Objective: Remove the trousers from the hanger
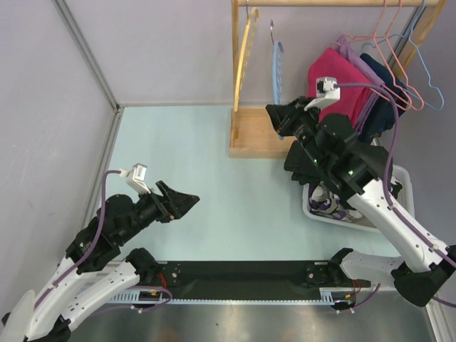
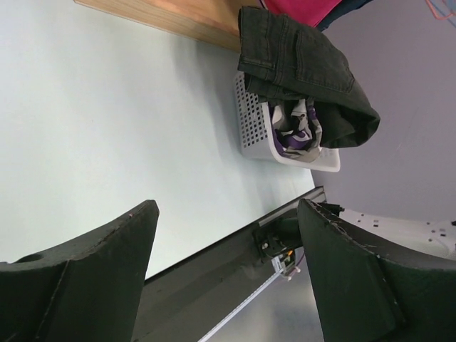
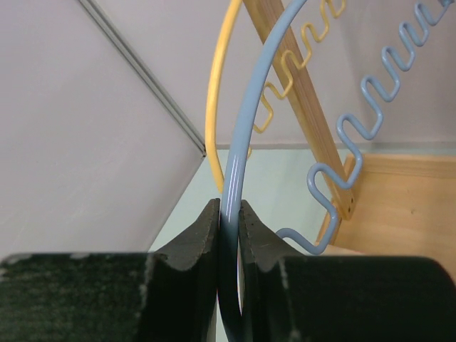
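The dark grey trousers [image 2: 306,64] lie draped over the rim of a white basket [image 2: 256,128], off any hanger; in the top view the right arm covers them. A bare light-blue hanger [image 1: 278,71] is held up just short of the wooden rack's rod. My right gripper [image 1: 274,117] is shut on the lower bend of that blue hanger [image 3: 242,142], which runs up between the two fingertips of the right gripper [image 3: 228,206]. My left gripper [image 1: 192,201] hovers over the pale table at the left, open, with nothing between the fingers of the left gripper [image 2: 228,206].
A yellow hanger [image 1: 246,50] hangs just left of the blue one. Pink and purple garments [image 1: 338,71] and pink and blue empty hangers [image 1: 402,64] fill the rack's right end. The basket [image 1: 399,178] stands at the right, holding other clothes.
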`<act>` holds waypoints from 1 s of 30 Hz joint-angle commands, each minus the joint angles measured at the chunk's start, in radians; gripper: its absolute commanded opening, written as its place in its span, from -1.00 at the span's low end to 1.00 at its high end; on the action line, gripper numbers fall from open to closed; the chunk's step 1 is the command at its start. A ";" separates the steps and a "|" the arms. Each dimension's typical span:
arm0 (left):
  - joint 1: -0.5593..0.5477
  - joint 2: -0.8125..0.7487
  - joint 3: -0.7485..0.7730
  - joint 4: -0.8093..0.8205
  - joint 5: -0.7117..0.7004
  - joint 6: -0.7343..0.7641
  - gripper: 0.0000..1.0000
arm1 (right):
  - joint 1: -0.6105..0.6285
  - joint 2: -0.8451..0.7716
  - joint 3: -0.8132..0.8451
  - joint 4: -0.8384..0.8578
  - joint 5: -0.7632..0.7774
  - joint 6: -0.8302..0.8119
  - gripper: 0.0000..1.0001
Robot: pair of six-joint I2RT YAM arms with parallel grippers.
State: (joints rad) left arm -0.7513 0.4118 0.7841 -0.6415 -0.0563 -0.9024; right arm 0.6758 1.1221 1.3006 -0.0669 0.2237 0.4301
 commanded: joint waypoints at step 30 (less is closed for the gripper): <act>0.000 -0.016 0.061 -0.052 0.012 0.131 0.71 | -0.137 0.300 0.241 0.207 -0.170 0.018 -1.00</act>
State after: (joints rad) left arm -0.7513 0.3981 0.8162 -0.7025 -0.0666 -0.7994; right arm 0.5228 1.4769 1.5803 0.0635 0.0471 0.4332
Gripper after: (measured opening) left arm 0.853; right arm 0.162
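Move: The right hand holds the near end of the empty blue hanger and is taking its hook to the rack's wooden rod: that spot lies about 25 cm ahead, 3 cm to the left and 17 cm above the hand. The empty yellow hanger hangs some 25 cm ahead, 8 cm left and 8 cm higher, the pink trousers roughly 20 cm ahead, 19 cm right and 2 cm lower. From the open left hand the rod spot is about 42 cm ahead, 22 cm right and 34 cm up. Keeping its pinch on the near end of the blue hanger, the right hand carries it about 10 cm forward towards the rod, rising some 4 cm on the way and tipping the fingers slightly up, to bring the hook over the wood just right of the yellow hanger. Over the last few tenths the forward travel stops and the hand sinks about 2 cm, easing slightly left and levelling a little, to set the hook down on the rod while the fingers stay shut. ##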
